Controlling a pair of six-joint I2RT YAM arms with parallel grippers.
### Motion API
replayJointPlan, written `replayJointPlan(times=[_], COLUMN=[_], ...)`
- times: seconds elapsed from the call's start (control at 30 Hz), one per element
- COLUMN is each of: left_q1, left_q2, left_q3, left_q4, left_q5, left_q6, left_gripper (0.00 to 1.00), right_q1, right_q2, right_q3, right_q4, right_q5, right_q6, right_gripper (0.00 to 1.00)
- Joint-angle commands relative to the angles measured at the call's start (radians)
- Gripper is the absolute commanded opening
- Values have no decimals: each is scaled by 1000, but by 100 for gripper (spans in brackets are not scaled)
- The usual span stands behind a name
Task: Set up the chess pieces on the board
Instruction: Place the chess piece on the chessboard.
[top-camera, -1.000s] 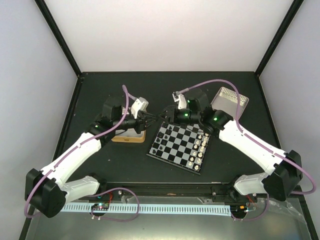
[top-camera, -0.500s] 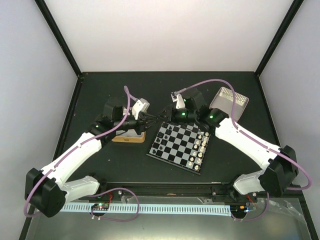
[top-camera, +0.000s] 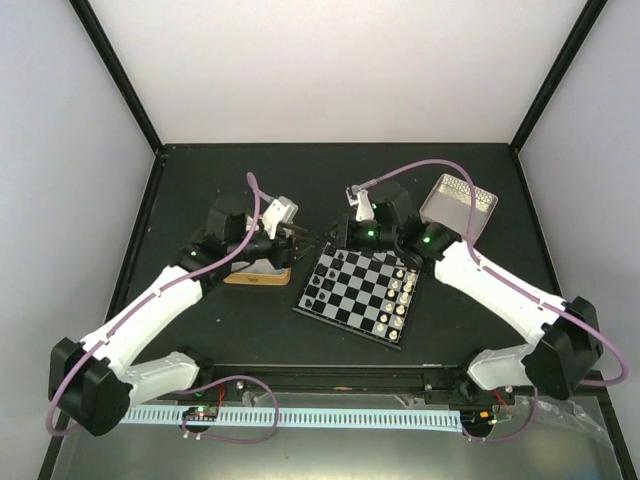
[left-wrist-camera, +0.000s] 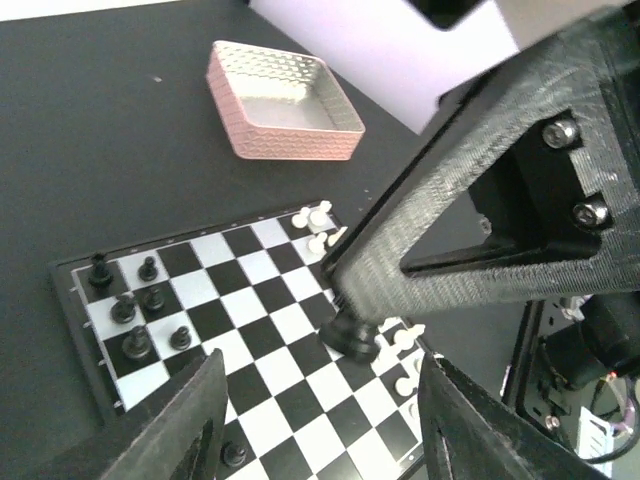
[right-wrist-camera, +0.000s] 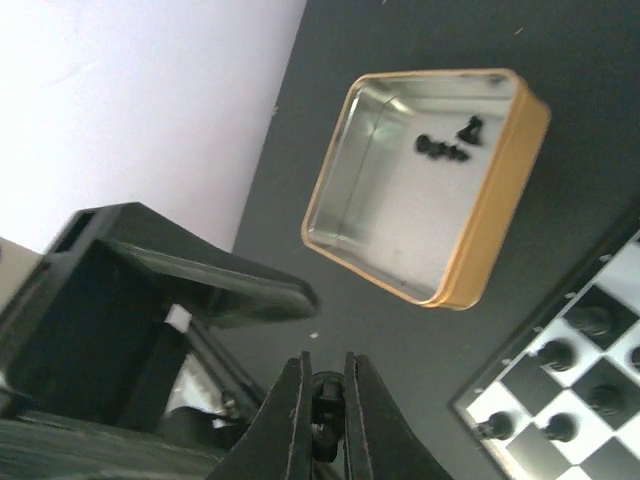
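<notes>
The board (top-camera: 350, 300) lies mid-table, with black chess pieces (top-camera: 322, 287) along its left side and white ones (top-camera: 400, 295) on the right. Just off its far-left corner my two grippers meet tip to tip. My right gripper (right-wrist-camera: 325, 385) is shut on a small black chess piece (right-wrist-camera: 326, 400). From the left wrist, that same piece (left-wrist-camera: 352, 335) hangs under the right finger above the board (left-wrist-camera: 270, 300). My left gripper (left-wrist-camera: 322, 400) stands open around it, its fingers (left-wrist-camera: 190, 430) well apart and touching nothing. Several black pieces (left-wrist-camera: 130, 305) stand at the board's left edge.
A gold-rimmed tin (right-wrist-camera: 430, 185) holding a couple of loose black pieces (right-wrist-camera: 445, 145) sits left of the board, under my left arm. A pink box (left-wrist-camera: 285, 100) stands at the back right. White pieces (left-wrist-camera: 315, 215) line the board's right side.
The right wrist has shifted slightly right, away from the left gripper. Both tips stay close together at the board's far-left corner.
</notes>
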Motion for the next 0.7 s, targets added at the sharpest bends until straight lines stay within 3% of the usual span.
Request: replayJointPlan(times=[0.0,0.17,0.3,0.47,0.67], left_q1=[-7,-2,0,2,2], left_q2=[-72,-231,-392,-498,-502], left_q3=[37,-21,-100,-136,-135], left_q4=[-40,-44,44,60,30], left_q5=[-171,-486,-648,-735,-741], left_q6=[-40,-107,-113,-101,-104], left_gripper=[58,63,67,74,75], right_q1=[1,57,170,260,304], right_q2=[-71,-98,-53,63,227], right_q3=[-61,-149,-166,-138,-82], right_q4=[36,49,54,64,64], right_q5=[170,352,458,510,526], right_q6=[-159,-308,-407,-468,-497], right_gripper=[1,1,1,1,1])
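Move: The right hand holds the black chess piece; the chessboard's near-left corner, where it heads, lies about 17 cm below, 2 cm back and 3 cm to its left. The board's middle is some 3 cm ahead and 8 cm right of it, the tray of black pieces 13 cm ahead and 14 cm left. From the left hand the tray lies roughly 13 cm ahead, 12 cm left and 19 cm below, the near-left corner 1 cm back, 1 cm left and 17 cm below. Down goes the right hand, about 12 cm towards the board's near-left corner, first easing right away from the left hand, then swinging back and left as its fingers tip steeper downward, still pinching the black piece. Meanwhile the left hand, already loosened from the piece, opens wider and pulls off left some 13 cm and up, turning counter-clockwise to point more forward. ##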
